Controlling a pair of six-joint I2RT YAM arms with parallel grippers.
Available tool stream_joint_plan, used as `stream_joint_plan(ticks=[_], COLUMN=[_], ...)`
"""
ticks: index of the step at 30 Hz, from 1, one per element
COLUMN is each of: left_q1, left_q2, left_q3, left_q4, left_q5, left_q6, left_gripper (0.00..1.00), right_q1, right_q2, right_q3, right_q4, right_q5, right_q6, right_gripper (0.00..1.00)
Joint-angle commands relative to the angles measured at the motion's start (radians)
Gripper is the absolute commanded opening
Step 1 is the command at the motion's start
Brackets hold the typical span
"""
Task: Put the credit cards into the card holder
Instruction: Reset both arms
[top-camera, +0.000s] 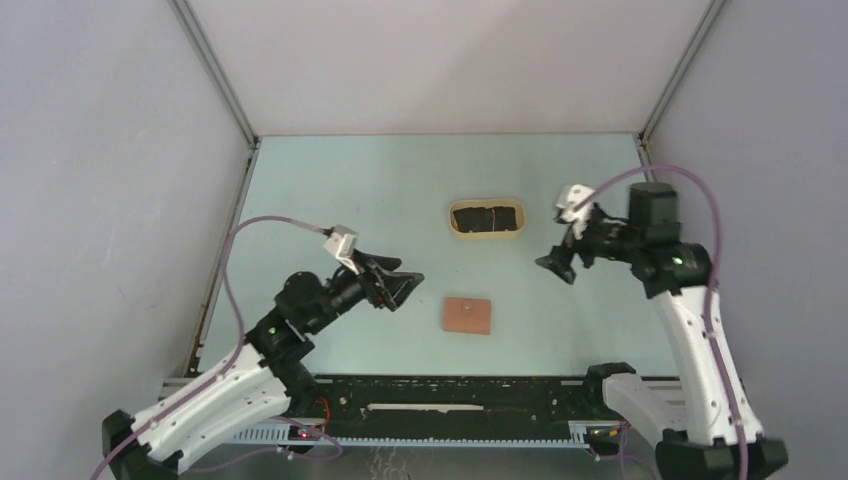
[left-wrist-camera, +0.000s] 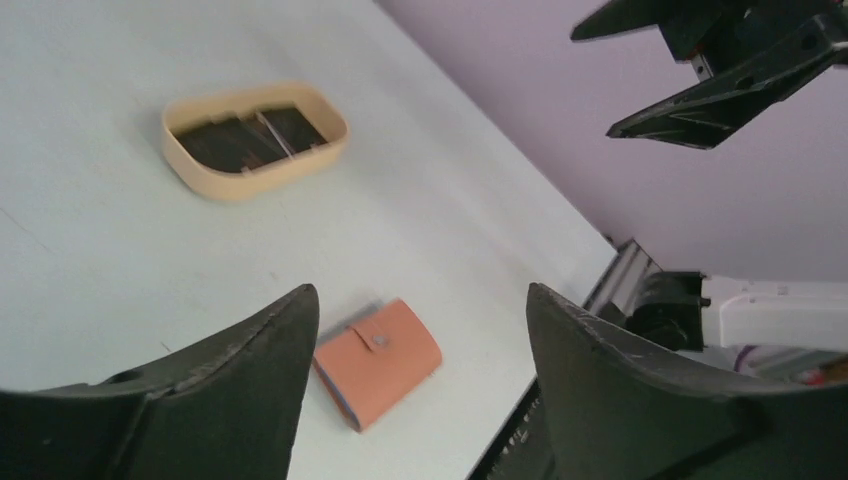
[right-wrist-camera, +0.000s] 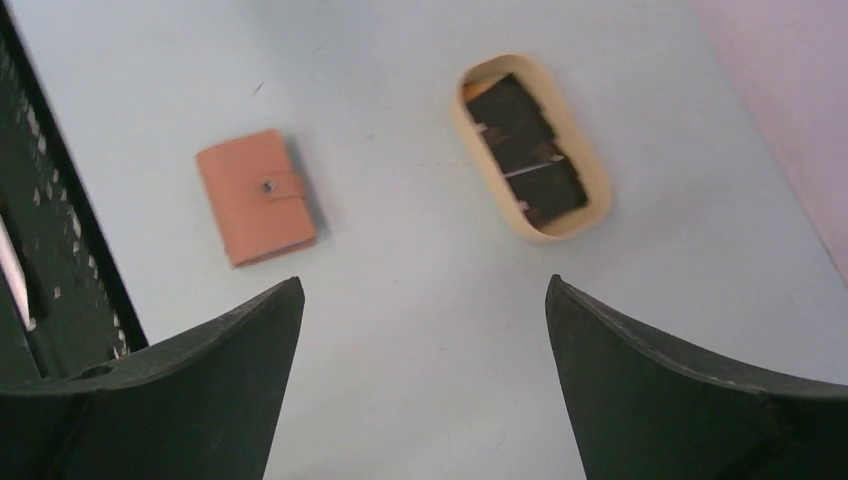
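The card holder (top-camera: 467, 315), reddish-brown with a snap strap, lies folded shut on the table in front of the arms' bases; it also shows in the wrist views (left-wrist-camera: 385, 360) (right-wrist-camera: 255, 195). Of the credit cards, only a thin orange-yellow edge (right-wrist-camera: 471, 91) shows at one end of the beige tray (right-wrist-camera: 598, 185), beneath dark flat pieces. My left gripper (top-camera: 408, 288) (left-wrist-camera: 420, 290) hovers open and empty left of the holder. My right gripper (top-camera: 556, 268) (right-wrist-camera: 425, 281) hangs open and empty above the table, right of the tray.
The beige oval tray (top-camera: 487, 235) (left-wrist-camera: 190, 165) sits mid-table behind the holder, lined with dark pieces. A black perforated rail (top-camera: 450, 395) runs along the near edge. Grey walls enclose the table on three sides.
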Motion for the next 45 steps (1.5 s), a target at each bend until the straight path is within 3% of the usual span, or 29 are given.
stream_joint_plan(ticks=[1, 3, 9, 17, 21, 29, 39, 45], left_q1=[0.002, 0.003, 0.004, 0.007, 0.024, 0.135, 0.533, 0.606], left_q2=[-0.166, -0.206, -0.216, -0.215, -0.229, -0.263, -0.23, -0.233], left_q3=[0.074, 0.114, 0.293, 0.451, 0.46, 0.414, 0.307, 0.29], left_q4=[-0.142, -0.2, -0.44, -0.641, -0.669, -0.66, -0.606, -0.592], left_q5=[-0.129, -0.137, -0.183, -0.324, -0.384, -0.305, 0.065, 0.143], left_q6=[0.127, 0.127, 0.174, 0.26, 0.267, 0.241, 0.206, 0.205], left_gripper=[0.88, 0.95, 0.97, 1.0, 1.0, 1.0, 1.0, 1.0], right_q1=[-0.24, -0.331, -0.522, -0.577, -0.594, -0.607, -0.605, -0.603], right_q2=[-0.118, -0.145, -0.175, -0.2, -0.209, -0.216, -0.235, -0.237], right_q3=[-0.007, -0.02, -0.039, -0.03, -0.024, -0.047, -0.1, -0.11], right_q4=[0.036, 0.076, 0.272, 0.386, 0.427, 0.449, 0.473, 0.476], right_q5=[-0.27, -0.343, -0.468, -0.502, -0.419, -0.408, -0.413, -0.409], right_q6=[0.197, 0.329, 0.697, 0.908, 1.029, 1.038, 1.022, 1.009], right_gripper=[1.0, 1.0, 1.0, 1.0, 1.0, 1.0, 1.0, 1.0])
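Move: Some 14 cm to the left hand's right, level with it in reach and about 21 cm below, the closed card holder lies flat on the table. The card tray stands about 28 cm farther out than the holder and 6 cm to its right. From the right hand, the holder is roughly 5 cm back, 16 cm left and 24 cm down. Both hands are empty. Backing off from the card holder, the left hand swings about 16 cm left, rising some 10 cm on the way, then sinks again while easing slightly forward; it turns counter-clockwise and its fingers open fully. The right hand lifts about 10 cm and goes right, rolling its left side up and turning clockwise, then stays there, fingers still wide open. ##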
